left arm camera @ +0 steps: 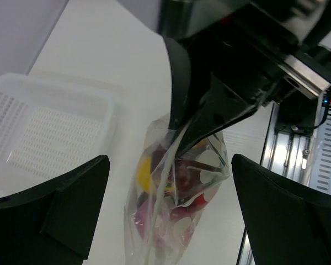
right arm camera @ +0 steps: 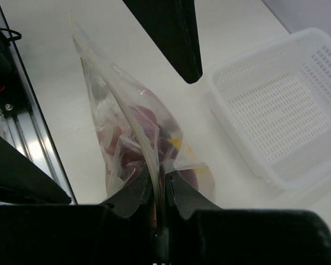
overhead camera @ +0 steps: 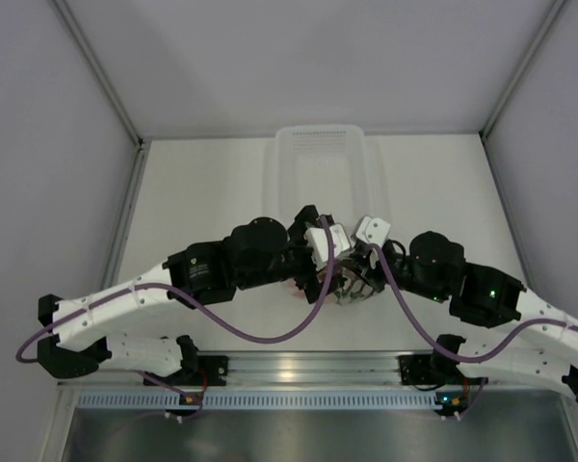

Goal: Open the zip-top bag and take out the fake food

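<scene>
The zip-top bag (left arm camera: 174,212), see-through with white dots, hangs above the table. My right gripper (right arm camera: 161,186) is shut on the bag's zip edge and shows in the left wrist view as a dark clamp (left arm camera: 196,118) on the bag's top. The fake food is inside the bag: a yellow piece (left arm camera: 144,171), dark red pieces (left arm camera: 183,178) and reddish-purple pieces (right arm camera: 139,126). My left gripper (left arm camera: 170,165) is open, its fingers (left arm camera: 71,193) standing wide on either side of the bag without touching it. In the top view both grippers meet at the table's middle, over the bag (overhead camera: 352,289).
A rigid white mesh basket (overhead camera: 318,159) stands at the table's back centre, close beyond the bag (right arm camera: 276,105). The aluminium rail with the arm bases (overhead camera: 299,368) runs along the near edge. Grey walls close the table in at both sides and the back.
</scene>
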Controlling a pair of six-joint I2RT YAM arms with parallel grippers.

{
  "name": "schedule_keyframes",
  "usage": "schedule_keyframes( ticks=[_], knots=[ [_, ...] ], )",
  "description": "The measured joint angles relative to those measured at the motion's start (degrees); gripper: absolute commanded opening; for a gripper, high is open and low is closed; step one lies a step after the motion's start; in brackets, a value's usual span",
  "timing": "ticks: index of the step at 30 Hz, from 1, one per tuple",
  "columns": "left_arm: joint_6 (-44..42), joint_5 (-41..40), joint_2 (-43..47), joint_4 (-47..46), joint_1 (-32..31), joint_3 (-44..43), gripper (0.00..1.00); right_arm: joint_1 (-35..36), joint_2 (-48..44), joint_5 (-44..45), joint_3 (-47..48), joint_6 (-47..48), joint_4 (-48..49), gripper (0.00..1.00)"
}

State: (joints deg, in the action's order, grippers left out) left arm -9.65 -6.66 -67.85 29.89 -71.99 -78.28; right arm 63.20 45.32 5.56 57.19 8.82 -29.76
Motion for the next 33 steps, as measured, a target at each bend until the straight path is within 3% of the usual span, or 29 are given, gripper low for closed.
schedule_keyframes(
  ticks=[4,10,13,18,19,24,30,33],
  knots=[
    [-3.0,7.0,0.8,-2.0,0.3,1.0,0.89,0.0,-2.3,-0.8,0.0,0.0,-1.2,0.0],
    [-4.1,10.6,1.0,-2.9,3.7,3.1,0.86,0.0,-4.2,-2.4,0.0,0.0,-1.7,0.0],
    [-4.1,11.6,1.0,-2.9,5.8,3.8,0.75,0.0,-4.3,-3.3,0.0,0.0,-1.7,0.0],
    [-4.2,13.4,1.0,-3.0,6.5,4.3,0.35,0.0,-4.3,-4.0,0.0,0.1,-1.7,0.0],
    [-4.2,14.1,1.0,-3.0,6.5,4.4,0.01,0.0,-4.3,-4.1,0.0,0.1,-1.7,0.0],
    [-4.5,17.4,1.6,-3.2,6.8,5.6,0.0,0.0,-4.5,-4.3,0.0,0.1,-1.7,0.01],
    [-4.0,22.3,3.3,-3.1,9.8,5.8,0.0,0.0,-6.5,-4.0,-0.2,-0.5,-1.1,0.41],
    [-3.9,24.3,4.1,-3.0,11.4,5.8,0.0,0.0,-9.0,-3.1,-0.7,-1.0,-1.1,0.49]
  ],
)
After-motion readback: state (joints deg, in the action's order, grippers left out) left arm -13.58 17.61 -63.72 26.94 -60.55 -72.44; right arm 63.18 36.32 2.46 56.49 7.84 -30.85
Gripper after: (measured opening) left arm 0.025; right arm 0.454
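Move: Between the left hand's open fingers and some 2 cm below their middle runs the stretch of the bag's zip edge that they will take. The right hand keeps its pinch on that edge; the stretch lies about 4 cm to its left, roughly level with it. From the left hand, the fake food in the bag lies about 12 cm below, 3 cm back and 2 cm right; the white basket is some 22 cm ahead, about straight out, 20 cm lower. Wavering a centimetre or two back and forward while sinking about 2 cm, the left hand shuts its fingers on the bag's zip edge beside the right fingers, then eases left and slightly up, turned some 10 degrees clockwise. The right hand, still pinching, draws back about 2 cm and a little right and up; late on its fingers open nearly halfway, letting go of the edge as it backs right and rises. ##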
